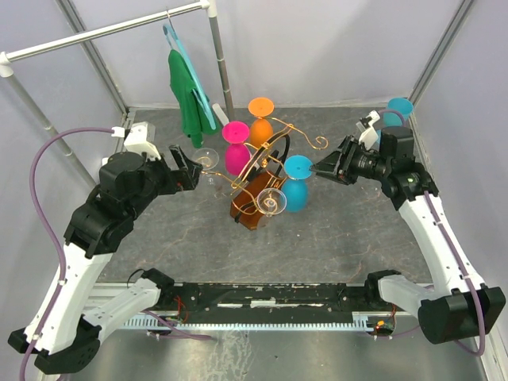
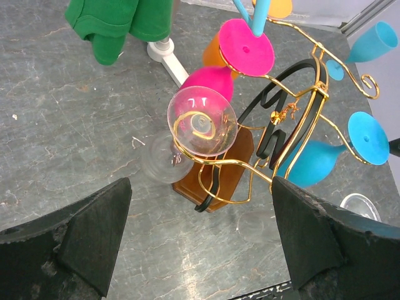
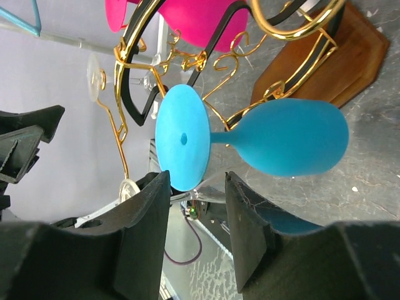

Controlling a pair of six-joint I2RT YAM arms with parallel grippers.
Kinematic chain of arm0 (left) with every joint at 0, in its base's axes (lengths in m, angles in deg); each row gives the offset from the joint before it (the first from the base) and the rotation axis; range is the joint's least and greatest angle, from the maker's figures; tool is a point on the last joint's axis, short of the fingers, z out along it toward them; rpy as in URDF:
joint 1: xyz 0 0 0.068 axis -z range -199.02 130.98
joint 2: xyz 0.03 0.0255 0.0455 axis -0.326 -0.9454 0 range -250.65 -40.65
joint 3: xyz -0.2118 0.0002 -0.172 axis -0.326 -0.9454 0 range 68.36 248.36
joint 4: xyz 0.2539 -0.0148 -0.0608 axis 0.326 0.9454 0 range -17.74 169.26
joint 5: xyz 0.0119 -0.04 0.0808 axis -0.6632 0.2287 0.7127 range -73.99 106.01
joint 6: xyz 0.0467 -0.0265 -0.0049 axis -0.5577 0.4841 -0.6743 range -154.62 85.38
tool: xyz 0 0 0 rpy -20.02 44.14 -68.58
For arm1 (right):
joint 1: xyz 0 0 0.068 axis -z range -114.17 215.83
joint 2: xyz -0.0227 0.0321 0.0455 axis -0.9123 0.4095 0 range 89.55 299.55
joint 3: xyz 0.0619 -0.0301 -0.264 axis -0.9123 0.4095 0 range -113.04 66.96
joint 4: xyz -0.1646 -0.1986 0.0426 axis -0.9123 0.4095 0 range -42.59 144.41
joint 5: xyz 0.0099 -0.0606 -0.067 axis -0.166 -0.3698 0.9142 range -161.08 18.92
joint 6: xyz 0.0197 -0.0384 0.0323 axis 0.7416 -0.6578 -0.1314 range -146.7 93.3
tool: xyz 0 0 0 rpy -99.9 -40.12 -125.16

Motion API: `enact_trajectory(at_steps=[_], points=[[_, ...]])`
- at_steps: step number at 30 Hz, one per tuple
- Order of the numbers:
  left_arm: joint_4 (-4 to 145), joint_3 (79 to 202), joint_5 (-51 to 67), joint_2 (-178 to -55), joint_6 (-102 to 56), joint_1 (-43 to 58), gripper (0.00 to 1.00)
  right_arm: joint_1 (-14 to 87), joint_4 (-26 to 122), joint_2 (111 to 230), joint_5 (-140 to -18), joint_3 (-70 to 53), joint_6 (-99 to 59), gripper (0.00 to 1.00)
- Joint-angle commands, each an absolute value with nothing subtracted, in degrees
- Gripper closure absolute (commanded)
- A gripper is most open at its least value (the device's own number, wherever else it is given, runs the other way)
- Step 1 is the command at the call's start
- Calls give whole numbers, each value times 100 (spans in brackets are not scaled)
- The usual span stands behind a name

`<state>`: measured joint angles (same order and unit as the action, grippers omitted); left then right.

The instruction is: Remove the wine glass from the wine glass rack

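The gold wire wine glass rack (image 1: 262,171) stands mid-table on its brown base (image 2: 219,169). From its right arm a blue wine glass (image 1: 297,190) hangs tilted, bowl down. My right gripper (image 1: 317,169) is just right of it. In the right wrist view the glass's blue foot (image 3: 181,134) sits just ahead of the gripper (image 3: 195,181), its lower rim at the left fingertip, and the jaws stand apart with a gap. My left gripper (image 1: 198,171) is wide open left of the rack, facing a clear glass (image 2: 201,120) that hangs there.
Pink (image 1: 236,151) and orange (image 1: 260,123) glasses and another clear one (image 1: 271,202) hang on the rack. A second blue glass (image 1: 399,107) shows behind the right arm. A green garment (image 1: 189,91) hangs from the grey rail at back left.
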<state>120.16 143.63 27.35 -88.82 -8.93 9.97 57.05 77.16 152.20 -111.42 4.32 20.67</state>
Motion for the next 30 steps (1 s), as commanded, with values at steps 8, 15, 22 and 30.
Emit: enact_trajectory(at_steps=[8, 15, 22, 30], points=[[11928, 14426, 2661, -8855, -792, 992, 1, 5436, 6975, 15377, -11262, 431, 2254, 58], [11928, 14426, 2683, -8864, -817, 989, 1, 5353, 6965, 15469, -11235, 415, 2200, 59], [11928, 14430, 2716, -8855, -817, 989, 1, 5319, 6851, 15515, -11283, 383, 2218, 81], [11932, 14455, 2714, -8821, -808, 993, 1, 5282, 6477, 15623, -11449, 455, 2344, 87]])
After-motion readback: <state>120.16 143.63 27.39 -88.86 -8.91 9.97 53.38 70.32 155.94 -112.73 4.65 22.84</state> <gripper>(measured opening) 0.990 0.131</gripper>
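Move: The blue wine glass hangs upside down on the rack, with its foot at about the right hand's height, some 4 cm left and 2 cm ahead of it. The rack's empty hook is about 6 cm beyond that foot and 5 cm to its right. The near clear glass's foot is roughly 7 cm left of it and 8 cm nearer the bases; the magenta foot is 16 cm left and 9 cm farther out. From the left hand the blue foot is some 28 cm right, 6 cm ahead and 10 cm lower. The right fingers pinch the near-side rim of the blue glass's foot, one pad above it and one below. The hand eases about 2.5 cm left, a touch forward, running the half-open fingers farther over the foot with almost no turn of the wrist, then shuts them most of the way late on as the drift left slows. ##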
